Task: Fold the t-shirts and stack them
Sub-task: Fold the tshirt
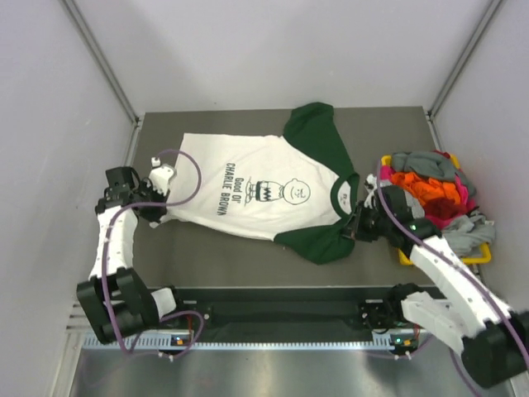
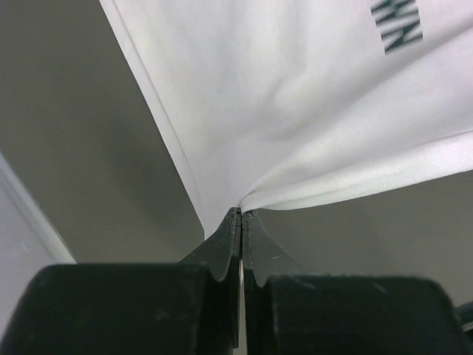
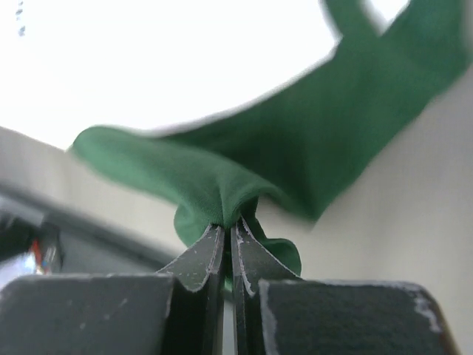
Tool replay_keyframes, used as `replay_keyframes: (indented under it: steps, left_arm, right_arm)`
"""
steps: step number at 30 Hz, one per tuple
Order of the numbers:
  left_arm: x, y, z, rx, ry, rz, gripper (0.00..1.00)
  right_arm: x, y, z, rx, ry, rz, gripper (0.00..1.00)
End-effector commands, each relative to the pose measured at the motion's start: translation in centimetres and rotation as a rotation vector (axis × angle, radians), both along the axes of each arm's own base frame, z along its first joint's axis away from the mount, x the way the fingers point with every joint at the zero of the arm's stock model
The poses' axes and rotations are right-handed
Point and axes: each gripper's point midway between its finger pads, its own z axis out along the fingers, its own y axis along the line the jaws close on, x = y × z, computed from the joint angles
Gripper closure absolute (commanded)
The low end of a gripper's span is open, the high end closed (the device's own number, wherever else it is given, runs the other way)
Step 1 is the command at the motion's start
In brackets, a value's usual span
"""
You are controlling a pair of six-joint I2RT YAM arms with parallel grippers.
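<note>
A white t-shirt [image 1: 248,186] with a black cartoon print, lettering and dark green sleeves lies spread on the grey table, collar to the right. My left gripper [image 1: 157,212] is shut on its white hem corner at the left; the left wrist view shows the white cloth [image 2: 295,111] pinched between the jaws [image 2: 242,214]. My right gripper [image 1: 354,229] is shut on the near green sleeve [image 1: 318,241]; the right wrist view shows green cloth [image 3: 310,148] bunched at the fingertips [image 3: 228,225]. Other t-shirts, grey, orange, red and pink, are piled [image 1: 430,186] at the right.
The pile sits in a yellow bin [image 1: 479,252] at the table's right edge. White walls stand close on the left, right and back. The arm bases and a black rail [image 1: 273,310] run along the near edge.
</note>
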Motion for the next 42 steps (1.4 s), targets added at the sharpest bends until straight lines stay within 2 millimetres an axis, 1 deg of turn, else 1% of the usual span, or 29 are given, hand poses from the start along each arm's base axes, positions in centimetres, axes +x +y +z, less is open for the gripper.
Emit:
replay_keyframes:
  steps: [1,2,3,4,5,7,8,9,10,12,13,16,18,24,26,27,28,29,30,31,32,33,35,36,37,38,39,40,42]
  left_arm:
    - [5.0,-0.9,2.6,-0.102,-0.09,-0.01,1.0]
    - [6.1,-1.1,3.3,-0.096,-0.106,-0.022,1.0]
    - [6.7,-1.3,3.0,-0.085,-0.102,-0.032,1.0]
    - [7.4,-1.5,2.1,-0.073,-0.084,-0.042,1.0]
    - [8.4,-1.9,1.7,-0.02,-0.096,-0.051,1.0]
    - [9.4,-3.3,0.1,0.016,-0.07,-0.095,1.0]
    - [10.2,-3.3,0.0,0.036,-0.079,-0.096,1.0]
    - [10.6,-3.4,-1.0,0.031,-0.053,-0.094,1.0]
    - [11.0,-3.5,-1.2,0.029,-0.046,-0.092,1.0]
    - [12.5,-2.9,-1.1,0.046,-0.06,-0.06,1.0]
    - [12.9,-2.7,-2.1,0.044,-0.038,-0.04,1.0]
    - [14.4,-2.0,-3.0,0.059,-0.027,-0.007,1.0]
    - [14.7,-1.3,-4.4,0.079,0.009,0.022,1.0]
    - [15.0,-0.7,-5.8,0.116,0.049,0.056,1.0]
    - [15.0,-1.1,-5.9,0.119,0.05,0.045,1.0]
    - [15.0,-1.2,-5.8,0.121,0.051,0.049,0.79]
    - [15.2,-1.3,-5.5,0.127,0.043,0.051,0.65]
    - [15.1,-1.1,-5.2,0.141,0.043,0.062,0.54]
    - [15.1,-1.1,-4.1,0.142,0.021,0.067,0.48]
    - [15.1,-1.1,-3.4,0.144,0.003,0.066,0.47]
    - [15.0,-1.1,-2.4,0.145,-0.02,0.061,0.46]
    - [14.8,-1.2,-0.3,0.154,-0.074,0.052,0.46]
    - [13.5,-1.3,0.1,0.163,-0.094,0.039,0.43]
    - [12.9,-1.6,1.2,0.17,-0.127,0.006,0.44]
    - [11.5,-2.0,-0.2,0.17,-0.096,-0.025,0.45]
    - [10.7,-2.1,-0.9,0.172,-0.085,-0.051,0.46]
    - [10.2,-2.2,-1.3,0.2,-0.089,-0.096,0.46]
    - [8.7,-2.3,-3.4,0.213,-0.04,-0.122,0.46]
    - [8.0,-1.8,-5.1,0.269,-0.014,-0.159,0.46]
  right_arm:
    - [8.9,-0.2,3.0,-0.027,-0.219,-0.016,1.0]
    - [9.9,0.0,2.9,-0.02,-0.219,-0.008,1.0]
    - [10.9,-0.1,2.7,-0.041,-0.223,0.0,1.0]
    - [12.3,-0.1,3.4,-0.058,-0.245,0.001,1.0]
    - [13.3,-0.4,1.7,-0.099,-0.199,-0.006,1.0]
    - [15.4,-0.4,1.0,-0.147,-0.19,0.015,1.0]
    - [16.0,-0.3,0.9,-0.156,-0.189,0.025,1.0]
    - [16.5,-0.3,0.6,-0.174,-0.181,0.051,1.0]
    - [17.7,0.0,0.3,-0.184,-0.171,0.06,1.0]
    - [18.7,-0.3,-0.3,-0.214,-0.152,0.058,1.0]
    - [19.4,-0.2,-0.7,-0.224,-0.135,0.059,1.0]
    - [20.7,-0.6,-1.5,-0.239,-0.115,0.051,1.0]
    - [21.5,-1.4,-1.8,-0.248,-0.107,0.023,1.0]
    - [23.2,-2.1,-2.9,-0.262,-0.083,0.005,0.98]
    - [23.5,-2.1,-3.4,-0.265,-0.072,0.008,0.85]
    - [23.7,-2.0,-3.3,-0.265,-0.075,0.009,0.74]
    - [23.7,-2.2,-3.1,-0.269,-0.077,0.004,0.53]
    - [23.8,-2.6,-2.6,-0.285,-0.083,-0.009,0.47]
    - [23.5,-3.3,-1.5,-0.313,-0.102,-0.036,0.41]
    - [23.0,-3.3,-0.7,-0.31,-0.114,-0.038,0.4]
    - [22.6,-4.2,-0.1,-0.337,-0.122,-0.079,0.39]
    - [21.9,-4.7,0.3,-0.347,-0.124,-0.098,0.39]
    - [19.2,-5.6,0.6,-0.354,-0.123,-0.131,0.37]
    - [17.9,-5.6,0.3,-0.338,-0.103,-0.138,0.36]
    - [15.7,-5.9,-1.2,-0.337,-0.066,-0.134,0.35]
    - [14.3,-4.9,-2.0,-0.287,-0.036,-0.097,0.35]
    - [12.2,-4.8,-4.1,-0.278,0.024,-0.083,0.34]
    - [11.3,-4.5,-4.4,-0.262,0.032,-0.075,0.34]
    - [9.4,-4.2,-6.1,-0.226,0.067,-0.078,0.34]
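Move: The left hand holds the hem's near corner and the right hand the near green sleeve, each about 11 cm above the table. The left corner's landing place lies some 13 cm ahead of the left hand, 2 right and 10 below, with the CHARLIE BROWN lettering 12 ahead and 21 right. The right hand's landing place by the neckline is 21 ahead and 2 right, 9 below; the collar lies 15 ahead, 1 left, the cartoon head 16 ahead, 17 left, the far sleeve 36 ahead, 7 left. Both hands, still pinching the shirt's near side, sweep it forward over the shirt's middle and sink with it, the left about 13 cm forward and 7 down with a brief swing to its right and partly back, the right some 21 cm forward and 5 down, rolling its left side down about 15 degrees. Once there, both open wide and let go, then draw back towards the robot, the left mostly rising off the cloth, the right backing about 9 cm and drifting right with a slight net rise. ##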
